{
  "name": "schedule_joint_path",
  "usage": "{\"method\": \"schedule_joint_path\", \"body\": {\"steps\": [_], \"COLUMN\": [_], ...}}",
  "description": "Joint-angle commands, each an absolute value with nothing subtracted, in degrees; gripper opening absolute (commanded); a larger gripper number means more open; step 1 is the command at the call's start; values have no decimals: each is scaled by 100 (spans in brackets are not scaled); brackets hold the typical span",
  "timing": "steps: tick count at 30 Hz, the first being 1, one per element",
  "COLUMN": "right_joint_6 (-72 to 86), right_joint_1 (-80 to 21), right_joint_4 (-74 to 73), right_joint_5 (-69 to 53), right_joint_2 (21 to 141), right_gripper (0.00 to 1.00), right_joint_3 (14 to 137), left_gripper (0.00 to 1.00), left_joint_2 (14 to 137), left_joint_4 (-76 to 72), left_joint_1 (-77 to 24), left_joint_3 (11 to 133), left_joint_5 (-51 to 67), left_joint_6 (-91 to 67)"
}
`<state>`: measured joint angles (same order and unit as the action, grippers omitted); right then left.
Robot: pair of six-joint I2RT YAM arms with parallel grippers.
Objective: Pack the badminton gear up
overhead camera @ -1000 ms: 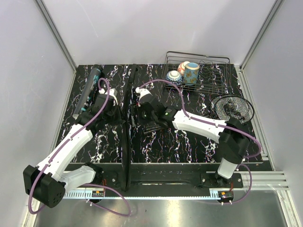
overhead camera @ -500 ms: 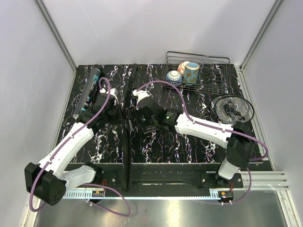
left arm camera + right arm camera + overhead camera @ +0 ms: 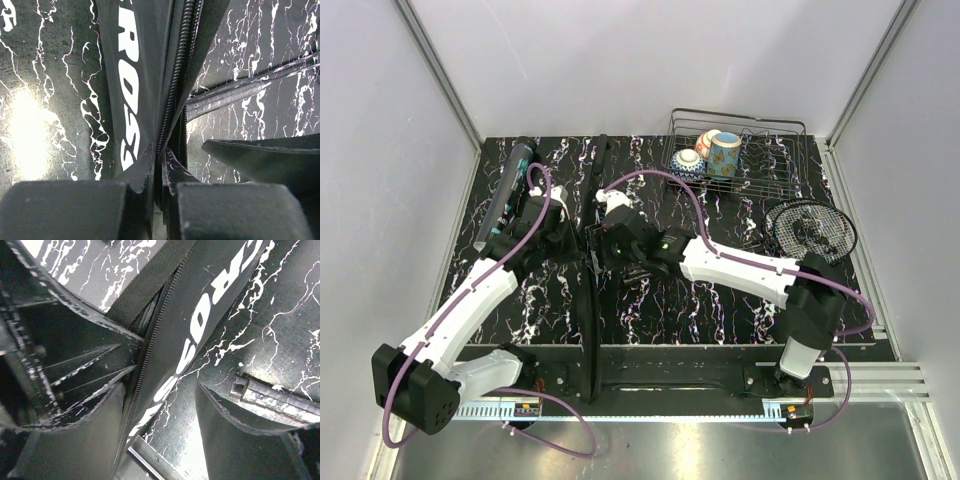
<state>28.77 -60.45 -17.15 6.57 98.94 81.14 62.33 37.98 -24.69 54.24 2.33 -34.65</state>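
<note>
The long black bag (image 3: 592, 310) lies lengthwise down the middle of the table, its white lettering (image 3: 127, 90) showing in the left wrist view. My left gripper (image 3: 568, 238) (image 3: 161, 165) is shut on the bag's zipper edge. My right gripper (image 3: 601, 236) (image 3: 160, 415) is open, its fingers either side of the bag's zipper edge (image 3: 142, 365) and lettered side (image 3: 200, 315). The racket's oval head (image 3: 810, 228) lies at the right, and its wrapped handle (image 3: 232, 92) (image 3: 272, 396) ends beside the bag. The dark tube (image 3: 506, 190) lies at the back left.
A wire basket (image 3: 738, 122) holding painted cups (image 3: 725, 152) stands at the back right. Grey walls close the table on three sides, and a metal rail (image 3: 670, 405) runs along the near edge between the arm bases.
My right gripper has moved only slightly at the bag and straddles its edge close to the left gripper. The left gripper has kept its hold and place.
</note>
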Motion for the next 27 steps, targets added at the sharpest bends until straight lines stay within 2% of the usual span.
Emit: {"method": "schedule_joint_path", "body": {"steps": [1,7,8,12,13,15,17,19,20,21,24,25,27], "right_joint_6": [2812,2708,2646,2269,2224,2188,2145,2145,2145,2188,2189,2188,2136], "right_joint_1": [-6047,-6056,-6064,-6073,-6073,-6065,-6073,-6073,-6073,-6073,-6065,-6064,-6065], "right_joint_4": [-1652,-1820,-1767,-979,-828,-355,-63,500,605,685,686,686,703], "right_joint_5": [896,1749,1766,1977,1978,1925,1689,1434,1224,1152,976,949,888], "right_joint_2": [10090,10537,10660,10495,10390,10091,9872,9800,9800,9809,9914,9931,9958], "right_gripper": [64,58,54,28,13,0,0,0,0,0,0,0,0], "right_joint_3": [8464,8622,8631,8298,8036,7762,7340,7042,6979,6952,6961,6961,6970], "left_gripper": [0,0,0,0,0,0,2,10,15,24,37,44,50], "left_joint_2": [6047,5898,5863,5810,5844,5888,5950,6020,6021,6038,6055,6108,6196], "left_joint_4": [3621,3639,3613,3446,3437,3393,3191,3007,2936,2857,2418,2234,2057], "left_joint_1": [-2443,-2452,-2452,-2443,-2391,-2277,-2084,-1899,-1829,-1706,-1556,-1495,-1485], "left_joint_3": [5713,5660,5617,5196,5142,5019,4914,4852,4782,4738,4614,4623,4737], "left_joint_5": [378,334,317,18,-183,-150,-35,-35,-35,-35,325,499,711], "left_joint_6": [-3647,-3779,-3788,-3797,-3779,-3736,-3691,-3709,-3718,-3735,-3779,-3805,-3779]}}
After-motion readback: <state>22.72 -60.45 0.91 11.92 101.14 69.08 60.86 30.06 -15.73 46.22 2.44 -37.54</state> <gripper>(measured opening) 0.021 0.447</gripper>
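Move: Both hands are at the upright racket bag: the left fingers already have its zipped edge pinched at their tips. The right hand's open fingers stand over the stretch of that edge it will pinch, about 3 cm ahead of it, level sideways and 5 cm lower. The racket grip lies on the table roughly 12 cm to the right hand's right, level fore-and-aft, 16 cm down; the shuttle tube is some 22 cm ahead of the left hand, 24 cm left, 14 cm down. The right hand reaches down about 5 cm and forward some 3 cm onto the bag's zipped edge, shuts its fingers from wide open to pinch it, then eases back a little while keeping hold. The left hand rises slightly with its pinch kept, then swings left about 4 cm and down some 3 cm, going forward late and turning roughly 10 degrees counter-clockwise, and opens its fingers about halfway over the last part to give up its pinch. ##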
